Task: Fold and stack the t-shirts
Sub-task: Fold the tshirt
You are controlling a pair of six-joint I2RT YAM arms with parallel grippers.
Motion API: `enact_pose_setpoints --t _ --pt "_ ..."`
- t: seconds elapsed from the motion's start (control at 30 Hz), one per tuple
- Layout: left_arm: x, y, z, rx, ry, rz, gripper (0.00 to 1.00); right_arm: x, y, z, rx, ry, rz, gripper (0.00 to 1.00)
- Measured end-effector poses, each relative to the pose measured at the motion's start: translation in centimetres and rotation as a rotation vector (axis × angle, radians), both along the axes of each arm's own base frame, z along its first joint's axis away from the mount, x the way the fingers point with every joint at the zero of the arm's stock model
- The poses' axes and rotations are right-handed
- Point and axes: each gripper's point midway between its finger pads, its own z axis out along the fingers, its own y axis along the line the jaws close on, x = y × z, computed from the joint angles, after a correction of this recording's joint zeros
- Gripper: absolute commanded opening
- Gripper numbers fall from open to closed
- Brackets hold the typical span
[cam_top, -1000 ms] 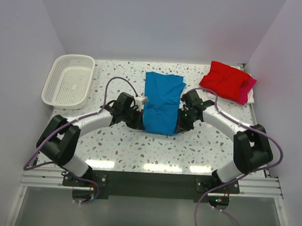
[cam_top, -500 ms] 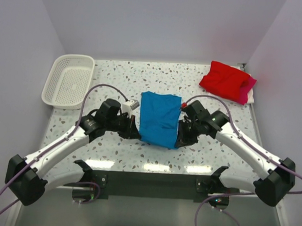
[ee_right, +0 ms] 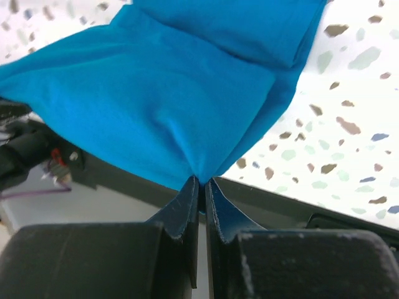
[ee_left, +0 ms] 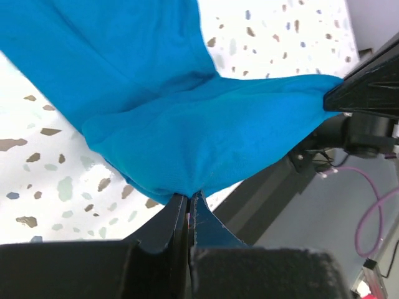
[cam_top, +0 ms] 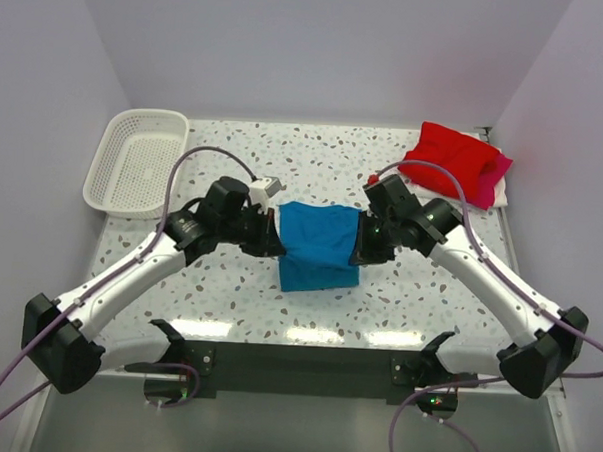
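The bright blue t-shirt (cam_top: 319, 245) hangs stretched between both grippers over the middle of the table, its lower part folding under. My left gripper (cam_top: 274, 237) is shut on its left edge (ee_left: 187, 194). On the opposite side my right gripper (cam_top: 361, 244) is shut on the right edge (ee_right: 201, 179). Blue cloth (ee_left: 206, 124) fills about a third of the left wrist view, and the same cloth (ee_right: 156, 93) spreads out from the jaws in the right wrist view. A folded red t-shirt (cam_top: 450, 158) lies at the back right on top of a magenta-pink one (cam_top: 490, 184).
A white mesh basket (cam_top: 136, 162) stands at the back left corner. Speckled tabletop (cam_top: 228, 293) shows in front of the shirt. Walls close the back and both sides.
Both grippers lifted the blue shirt's near edge and carried it toward the back, so the shirt now looks shorter and doubled over. The right jaws closed slightly tighter.
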Motion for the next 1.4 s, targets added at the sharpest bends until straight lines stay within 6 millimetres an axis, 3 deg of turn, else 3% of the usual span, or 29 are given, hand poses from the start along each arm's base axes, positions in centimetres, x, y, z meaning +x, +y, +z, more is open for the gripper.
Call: enact_pose_setpoints --t 0.23,0.6,0.93,1.4 --pt "2.8 -0.2 -3.4 0.100 0.037 0.045 0.00 4.3 -0.6 -2.9 -0.080 -0.001 -0.054 0.04" --pt "7.8 -0.8 -3.7 0.090 -0.004 0.080 0.00 10.6 -1.7 -2.7 -0.080 -0.077 -0.092 0.04" --pt "11.1 -0.1 -4.4 0.086 0.007 0.079 0.00 14.3 -1.0 -3.7 -0.091 -0.081 -0.072 0.04" --pt "15.9 0.0 -8.1 0.111 0.059 0.056 0.00 19.0 -0.8 -5.8 -0.083 -0.057 -0.080 0.03"
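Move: Both hands already pinch the near edge of the blue t-shirt, held stretched between them some 17 cm above the table. From the left hand, the shirt's far left corner lies about 24 cm straight ahead and 17 cm below, and the white basket some 34 cm ahead and 40 cm left. From the right hand, the far right corner is about 24 cm straight ahead and 17 cm below; the red shirt pile is roughly 36 cm ahead and 26 cm right. Keeping the blue edge pinched in shut fingers, both hands sink a few centimetres and sweep forward together over the lying part of the shirt towards its far edge, the left going about 16 cm and the right slightly farther, about 19 cm. They hold nearly level mid-way and sink again towards the end, the left ending about 8 cm lower and the right 6, with the wrists barely turning and the edge still held off the table. ##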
